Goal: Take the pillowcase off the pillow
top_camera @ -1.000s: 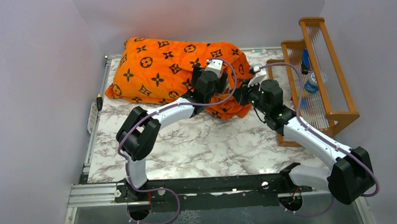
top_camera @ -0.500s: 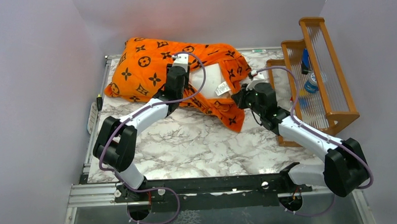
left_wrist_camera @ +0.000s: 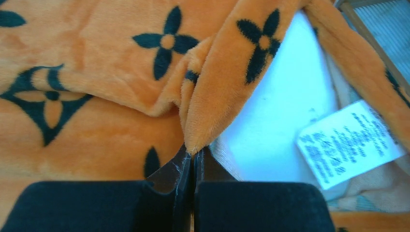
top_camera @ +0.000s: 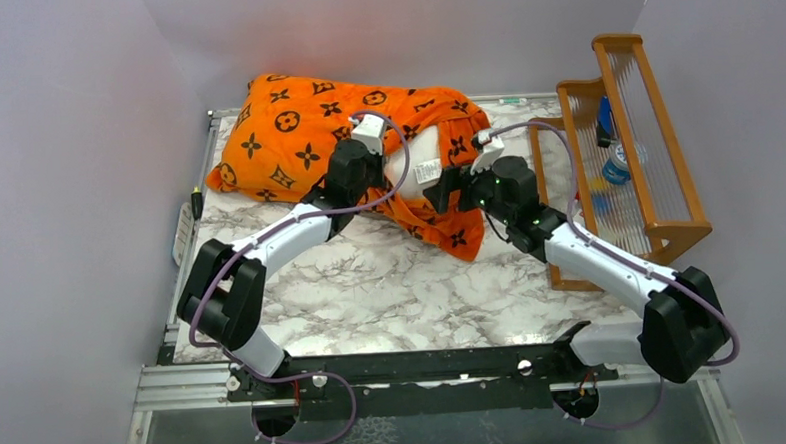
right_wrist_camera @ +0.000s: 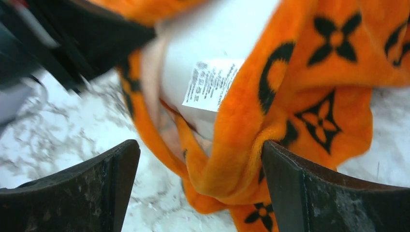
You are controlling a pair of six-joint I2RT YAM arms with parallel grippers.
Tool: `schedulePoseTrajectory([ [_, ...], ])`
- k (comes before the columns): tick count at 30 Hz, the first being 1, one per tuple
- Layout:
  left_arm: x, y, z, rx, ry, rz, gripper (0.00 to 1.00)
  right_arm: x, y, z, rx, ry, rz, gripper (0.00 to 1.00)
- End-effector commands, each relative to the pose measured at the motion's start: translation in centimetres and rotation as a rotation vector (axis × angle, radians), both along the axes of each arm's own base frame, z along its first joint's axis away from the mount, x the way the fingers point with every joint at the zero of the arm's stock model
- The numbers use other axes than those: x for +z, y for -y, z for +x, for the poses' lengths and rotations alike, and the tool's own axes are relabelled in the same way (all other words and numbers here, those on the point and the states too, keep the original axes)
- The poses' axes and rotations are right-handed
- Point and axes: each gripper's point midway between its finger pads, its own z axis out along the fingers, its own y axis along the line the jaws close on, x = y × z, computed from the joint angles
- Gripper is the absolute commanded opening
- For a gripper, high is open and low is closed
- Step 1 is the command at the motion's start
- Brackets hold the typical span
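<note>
The orange pillowcase [top_camera: 295,136] with black motifs lies at the back left of the table, its opening facing right. The white pillow [top_camera: 421,153] shows bare inside that opening, with a printed label on it. My left gripper [top_camera: 378,153] is shut on a fold of the pillowcase's edge [left_wrist_camera: 212,111] beside the bare pillow [left_wrist_camera: 275,121]; its tips [left_wrist_camera: 193,152] pinch the cloth. My right gripper [top_camera: 450,186] is open at the opening. In the right wrist view, its jaws [right_wrist_camera: 199,147] stand wide on either side of a hanging orange fold [right_wrist_camera: 241,145], below the pillow [right_wrist_camera: 212,43].
A wooden rack [top_camera: 656,150] holding blue bottles stands at the right edge, close behind the right arm. A small black and yellow tool [top_camera: 196,204] lies off the table's left edge. Marble tabletop [top_camera: 392,282] lies in front of the pillow.
My left gripper has pulled the pillowcase edge to the left, baring the white pillow and its label. My right gripper has moved left toward the opening.
</note>
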Motion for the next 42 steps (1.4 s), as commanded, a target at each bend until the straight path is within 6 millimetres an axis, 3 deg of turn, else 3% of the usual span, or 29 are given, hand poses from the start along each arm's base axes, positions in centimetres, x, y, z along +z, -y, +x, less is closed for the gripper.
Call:
schedulePoseTrajectory([
  [1, 1.5, 2.7, -1.6, -0.083, 0.024, -0.064, 0.00, 7.1, -1.3, 1.0, 0.004, 0.130, 0.099, 1.00],
  [8, 0.5, 4.4, -3.2, -0.112, -0.004, -0.086, 0.00, 4.7, -3.5, 2.7, -0.060, 0.072, 0.008, 1.00],
  [11, -0.4, 4.8, -4.0, -0.119, -0.023, -0.097, 0.00, 6.5, -4.8, 1.4, 0.000, 0.137, 0.057, 1.00],
  [14, -1.5, 4.7, -4.3, -0.111, -0.040, -0.105, 0.00, 8.7, -7.3, -1.5, 0.193, 0.208, 0.203, 1.00],
  [16, -2.1, 4.6, -4.2, -0.106, -0.049, -0.097, 0.00, 8.3, -8.4, -2.5, 0.262, 0.179, 0.252, 1.00],
  [19, -2.4, 4.3, -4.0, -0.093, -0.048, -0.086, 0.00, 5.4, -8.9, -2.3, 0.233, 0.061, 0.290, 1.00],
  [26, -1.8, 2.4, -3.7, -0.057, -0.035, -0.118, 0.00, -5.4, -7.1, -1.2, -0.080, -0.335, 0.306, 1.00],
  [30, -1.2, 0.7, -3.5, -0.035, -0.031, -0.162, 0.00, -10.5, -4.6, -1.7, -0.300, -0.522, 0.359, 1.00],
  [34, -0.5, 0.0, -3.5, -0.026, -0.015, -0.168, 0.00, -11.6, -2.5, -2.1, -0.446, -0.592, 0.478, 1.00],
  [40, 0.0, -0.5, -3.5, -0.022, -0.003, -0.173, 0.00, -14.2, 3.4, -3.4, -0.818, -0.679, 0.593, 1.00],
  [42, 0.4, -0.4, -3.6, -0.028, 0.002, -0.183, 0.00, -14.1, 4.5, -3.2, -0.852, -0.648, 0.636, 1.00],
])
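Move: The right hand, open, has the loose near end of the pillowcase about 12 cm below it and 4 cm nearer the base, a centimetre to its right; the pillow's white label lies roughly 7 cm ahead of that hand, 4 cm left and 6 cm down. The left hand already pinches the edge of the pillowcase opening; from it the loose end is some 10 cm back, 15 cm right and 13 cm below, the label about 10 cm right, level in reach and 6 cm below. Rising some 7 cm and swinging about 9 cm left, the open right hand then sinks and sweeps back right and down to the pillowcase's loose near end, finishing about 12 cm lower. Its fingers tip down steeply, turning clockwise, and straddle the cloth without closing. The left hand keeps its pinch, going back about 4 cm and right, dipping, then returning left and up. ##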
